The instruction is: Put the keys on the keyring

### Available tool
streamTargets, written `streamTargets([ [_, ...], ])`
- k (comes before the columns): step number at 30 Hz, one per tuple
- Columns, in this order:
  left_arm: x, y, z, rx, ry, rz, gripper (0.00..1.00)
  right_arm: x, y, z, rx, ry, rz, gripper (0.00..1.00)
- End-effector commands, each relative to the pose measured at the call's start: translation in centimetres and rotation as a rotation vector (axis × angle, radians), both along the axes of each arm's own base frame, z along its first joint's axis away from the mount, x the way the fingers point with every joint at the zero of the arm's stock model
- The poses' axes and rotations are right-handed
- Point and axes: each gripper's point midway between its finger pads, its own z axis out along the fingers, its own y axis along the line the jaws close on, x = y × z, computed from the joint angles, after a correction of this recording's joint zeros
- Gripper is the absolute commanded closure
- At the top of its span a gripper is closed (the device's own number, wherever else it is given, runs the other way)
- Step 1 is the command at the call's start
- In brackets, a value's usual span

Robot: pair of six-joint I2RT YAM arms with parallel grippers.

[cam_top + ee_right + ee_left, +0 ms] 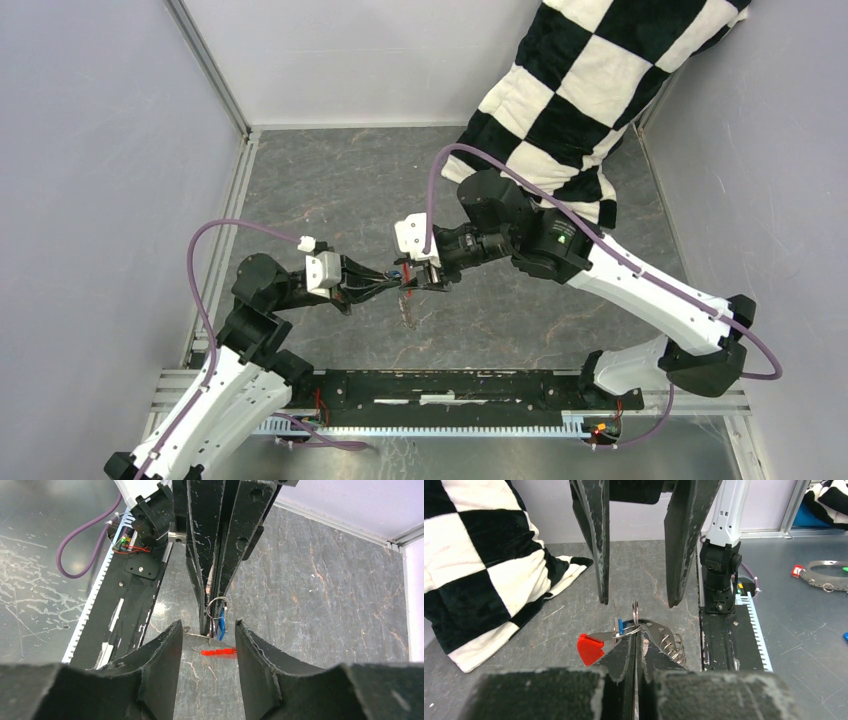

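My left gripper point(636, 635) is shut on the keyring point(635, 612), a thin metal loop that sticks up out of its closed tips. A red tag point(590, 649) and a blue-headed key point(619, 626) hang from the loop beside the fingers. A silver metal piece point(659, 629) shows just behind the tips. My right gripper point(207, 630) faces the left one, its jaws apart on either side of the keyring point(216, 611) without touching it. Below that loop hang the blue key point(221, 625) and the red tag point(219, 652). From above, both grippers meet over mid-table point(407, 278).
A black-and-white checkered cloth point(590, 90) lies at the back right, close behind the right arm. A black rail point(450, 385) runs along the near edge between the arm bases. Grey walls point(100, 150) stand close on both sides.
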Motion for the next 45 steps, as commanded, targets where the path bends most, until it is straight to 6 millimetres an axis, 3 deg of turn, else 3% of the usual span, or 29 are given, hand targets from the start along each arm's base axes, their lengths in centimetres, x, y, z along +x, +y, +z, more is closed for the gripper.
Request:
streamTargets([
  [1,-0.7,0.3,2.3,-0.012,-0.125,-0.015,0.98,0.4,0.5,1.2,0.019,-0.037,-0.012,0.52],
  [15,-0.8,0.4,2.1,0.001,-0.137,-0.019,0.98,0.5,0.8,0.7,0.004,-0.036,-0.01,0.72],
  [20,-0.7,0.4,2.0,0.003,-0.132,-0.02,0.98,0.4,0.9,0.5,0.001,-0.034,-0.003,0.88],
  [27,-0.7,0.2,2.2,0.004,-0.129,-0.028,0.98,0.8,1.0,-0.4,-0.025,-0.027,-0.018,0.89],
  [29,-0.7,0.2,2.2,0.006,-0.127,-0.029,0.98,1.0,1.1,-0.5,-0.032,-0.029,-0.026,1.0],
  [31,-0.6,0.2,2.1,0.011,-0.128,-0.028,0.98,1.4,1.1,-0.5,-0.033,-0.035,-0.046,1.0],
  [32,-0.5,0.2,1.9,0.017,-0.128,-0.028,0.96,1.5,1.1,-0.4,-0.03,-0.038,-0.056,1.0],
  [34,-0.3,0.3,1.0,0.061,-0.128,-0.023,0.81,1.5,1.1,-0.1,-0.008,-0.03,-0.063,1.0],
  [39,0.1,1.0,-2.0,0.205,-0.159,-0.011,0.61,1.1,0.3,0.5,0.085,0.044,-0.044,1.0],
  [45,-0.4,1.9,-2.9,0.248,-0.214,0.008,0.59,1.1,-0.7,0.0,0.095,0.131,-0.022,1.0],
])
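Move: Between the two hands is the metal ring, still pinched by the left fingers, about 1 cm to the right of the left hand point and level with it. From the open right hand it lies about 1 cm left and 1 cm below, neither ahead nor back. The blue tag is 1 cm ahead of the ring and 1 cm lower. Hanging 1 cm to the ring's right are the red handle, 1 cm ahead and 5 cm below it, and the grey plate, 3 cm back and 6 cm below it. Sinking about 1.5 cm onto the ring, the half-open right fingers shut fully and pinch it while the left hand holds it nearly still. Only then do the left fingers open partway and let go, that hand dropping about 3 cm and dipping its fingertips some 10 degrees. The right hand, keeping its pinch, carries the ring forward about 2 cm and slightly farther down. ##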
